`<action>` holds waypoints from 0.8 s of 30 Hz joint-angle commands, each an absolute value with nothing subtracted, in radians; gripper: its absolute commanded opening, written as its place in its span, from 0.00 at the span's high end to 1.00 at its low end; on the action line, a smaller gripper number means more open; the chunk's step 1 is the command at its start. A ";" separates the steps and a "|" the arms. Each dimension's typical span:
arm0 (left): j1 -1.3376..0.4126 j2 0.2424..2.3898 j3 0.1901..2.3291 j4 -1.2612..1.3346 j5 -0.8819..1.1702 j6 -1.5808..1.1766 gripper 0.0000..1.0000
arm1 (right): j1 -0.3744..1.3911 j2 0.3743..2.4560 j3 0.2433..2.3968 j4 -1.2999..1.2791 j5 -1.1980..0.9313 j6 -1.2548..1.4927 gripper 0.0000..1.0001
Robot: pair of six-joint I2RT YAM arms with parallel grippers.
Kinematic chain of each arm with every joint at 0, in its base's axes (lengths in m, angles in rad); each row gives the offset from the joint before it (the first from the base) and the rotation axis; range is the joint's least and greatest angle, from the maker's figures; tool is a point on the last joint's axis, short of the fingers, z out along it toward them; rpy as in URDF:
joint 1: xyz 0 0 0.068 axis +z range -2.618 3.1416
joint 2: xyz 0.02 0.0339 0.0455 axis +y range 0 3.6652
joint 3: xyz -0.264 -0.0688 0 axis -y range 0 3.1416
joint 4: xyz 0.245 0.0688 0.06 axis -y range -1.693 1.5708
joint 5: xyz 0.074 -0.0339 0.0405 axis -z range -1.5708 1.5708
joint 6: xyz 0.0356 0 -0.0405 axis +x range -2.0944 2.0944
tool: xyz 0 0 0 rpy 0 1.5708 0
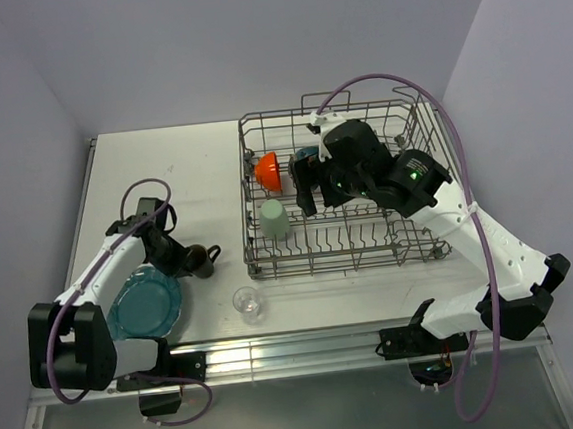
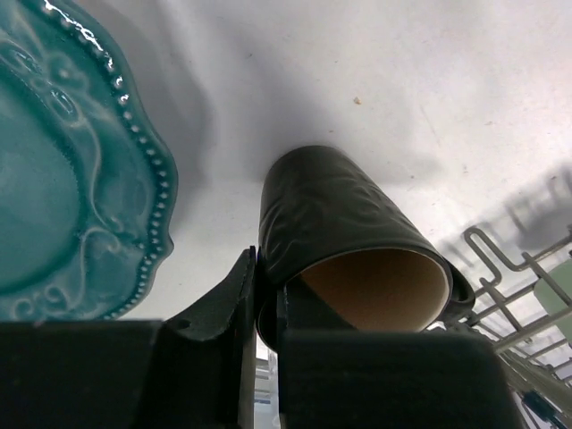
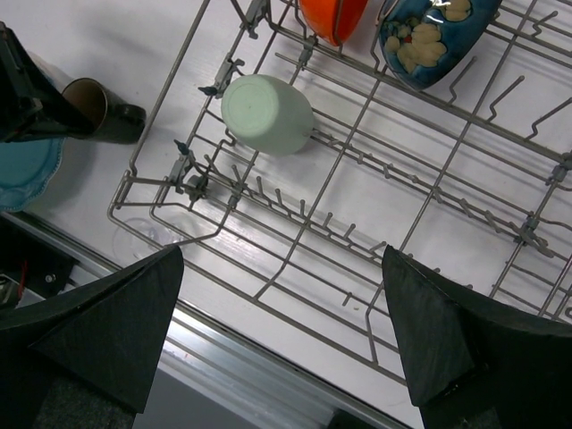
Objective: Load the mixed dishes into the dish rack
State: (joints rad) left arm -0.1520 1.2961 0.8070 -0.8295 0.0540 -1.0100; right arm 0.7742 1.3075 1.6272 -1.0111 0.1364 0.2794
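The dark brown mug (image 2: 349, 232) stands upright on the table left of the dish rack (image 1: 369, 242), mouth up. That gripper is shut on the mug's wall, one finger inside the rim and one outside. From above, the left gripper (image 1: 187, 256) meets the mug (image 1: 204, 260) beside the teal scalloped plate (image 1: 146, 303). The small clear glass (image 1: 246, 302) stands near the table's front edge. In the rack are the orange bowl (image 1: 268, 171), the blue bowl (image 3: 433, 31) and the pale green mug (image 3: 266, 113). My right gripper (image 3: 281, 313) hangs open above the rack, holding nothing.
The rack's near wire wall (image 3: 295, 268) and upright tines run under the right gripper. The table's metal front rail (image 1: 298, 349) lies close in front of the glass. The teal plate (image 2: 63, 179) sits just left of the held mug.
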 commanded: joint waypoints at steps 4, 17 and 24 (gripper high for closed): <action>-0.149 1.189 0.937 -0.909 0.022 -0.997 1.00 | 0.769 1.299 1.632 -0.982 0.140 0.296 0.00; -0.123 1.017 1.477 -1.054 0.277 -1.075 1.00 | 0.574 1.336 1.596 -0.795 -0.542 0.477 0.00; -0.123 0.810 1.082 -0.433 0.650 -1.267 1.00 | 0.486 1.259 1.352 -0.234 -0.920 0.964 0.00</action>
State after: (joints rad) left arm -0.1230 0.8524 1.2007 -0.7624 0.4450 -1.1557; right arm 0.5007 1.3117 1.3983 -0.5594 -0.6903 0.6857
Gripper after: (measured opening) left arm 0.125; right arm 0.994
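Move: Some 30 cm to the right of the left hand, roughly 25 cm above and 2 cm farther out, hangs the open right gripper to which the mug, pinched already at its rim, is taken. The green cup in the rack stands about 20 cm right and 9 cm ahead of the left hand, the clear glass 13 cm right and 9 cm back. From the right hand the mug's middle is about 27 cm left, 2 cm back and 28 cm below. Lifting steeply, the left hand keeps its pinch on the mug's rim and carries the mug up about 29 cm, then eases to the right by some 6 cm towards the right gripper while its fingers swing up from straight down to point forward and right. Late on, the right hand, still wide open, shifts about 6 cm left towards the mug, fingers swinging up to point mostly left. ##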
